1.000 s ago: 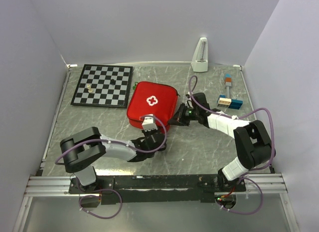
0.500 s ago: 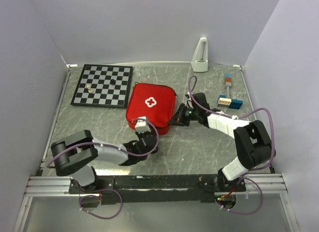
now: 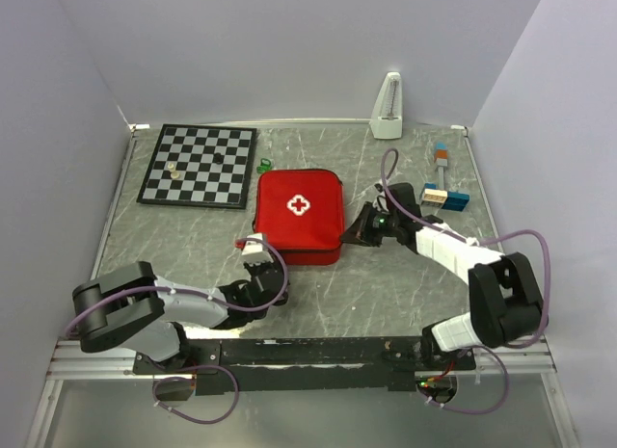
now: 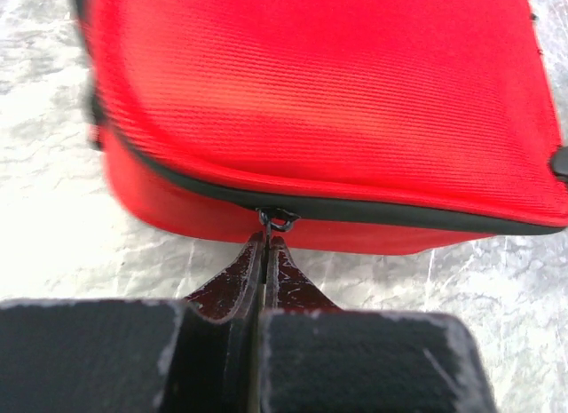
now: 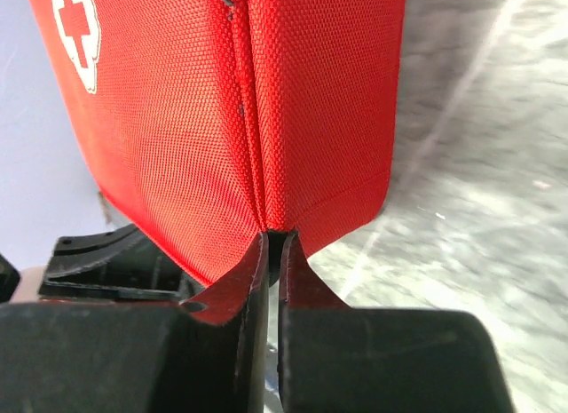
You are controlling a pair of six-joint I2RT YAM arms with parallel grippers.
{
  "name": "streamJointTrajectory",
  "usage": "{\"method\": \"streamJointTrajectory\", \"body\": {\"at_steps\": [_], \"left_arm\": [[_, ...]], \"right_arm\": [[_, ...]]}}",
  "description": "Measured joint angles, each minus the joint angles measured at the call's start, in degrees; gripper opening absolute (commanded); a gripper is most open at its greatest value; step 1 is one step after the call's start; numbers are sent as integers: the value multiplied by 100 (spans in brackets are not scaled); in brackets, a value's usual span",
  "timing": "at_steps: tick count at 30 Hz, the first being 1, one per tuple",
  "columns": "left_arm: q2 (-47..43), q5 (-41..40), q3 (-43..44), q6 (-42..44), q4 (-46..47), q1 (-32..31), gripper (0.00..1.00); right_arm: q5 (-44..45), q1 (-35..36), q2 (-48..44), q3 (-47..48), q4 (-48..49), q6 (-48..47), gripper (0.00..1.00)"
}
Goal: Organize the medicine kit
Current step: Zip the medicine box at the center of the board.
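Observation:
The red medicine kit [image 3: 299, 215] lies closed on the table, its white cross [image 3: 299, 205] facing up. My left gripper [image 3: 262, 264] is at the kit's near left corner. In the left wrist view its jaws [image 4: 266, 240] are shut on the small black zipper pull [image 4: 278, 220], which hangs from the dark zip line along the kit's [image 4: 337, 93] side. My right gripper [image 3: 351, 236] is at the kit's right edge. In the right wrist view it [image 5: 275, 240] is pinched shut on the seam at the kit's [image 5: 204, 120] red fabric edge.
A black-and-white chessboard [image 3: 198, 166] with a few pieces lies at the back left, with a small green item [image 3: 262, 164] beside it. A white metronome-like object [image 3: 388, 106] stands at the back wall. Coloured blocks [image 3: 443, 193] sit at the right. Walls close in three sides.
My left gripper slid left along the kit's near edge with the zipper pull. The kit turned squarer and shifted right. My right gripper moved slightly right with the kit's edge.

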Motion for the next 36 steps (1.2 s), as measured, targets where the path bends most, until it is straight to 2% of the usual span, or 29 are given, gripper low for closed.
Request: {"method": "streamJointTrajectory", "body": {"at_steps": [2,4,6,9,14,20,26,36], "left_arm": [[-94,9,-96,7,28,-4,1],[-122,31,-136,35,85,-4,1],[-122,50,-146,136,129,-22,1],[-39,39,-131,393,258,-114,1],[597,-17,313,741,376,-433,1],[1397,2,1113,780,413,-675,1],[1683,68,1405,970,535,-778,1],[1753,203,1502,1169,605,-817,1]], "right_arm": [[118,-52,-223,-79,-131,-118,21],[184,-66,-437,-175,-264,-197,36],[205,-72,-651,-227,-450,-286,45],[212,-83,-1032,-247,-667,-372,54],[304,114,-1613,-247,-955,-382,56],[503,610,-1602,-317,-1121,-144,61],[658,691,-1543,-835,-894,400,62],[798,743,-1235,-837,-417,988,63]]}}
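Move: The medicine box's front right corner lies about 14 cm to the right of the left hand and 1 cm ahead, at its height; the left hand already pinches the zip pull on the front edge. The box's middle is some 10 cm ahead, 5 cm right and 2 cm lower. The right hand, shut on the box's right edge, has that corner about 3 cm back, 1 cm left and slightly below, the box's middle 6 cm ahead, 10 cm left and 3 cm lower. The zip pull, still pinched by the left hand, is drawn along the front edge to the right, about 10 cm towards the front right corner, while that hand turns some 15 degrees clockwise. Just before this the right hand opens and lets go of the box's edge, arcs back over 6 cm, rising about 4 cm and sinking again, and ends with its fingers spread by the corner. ##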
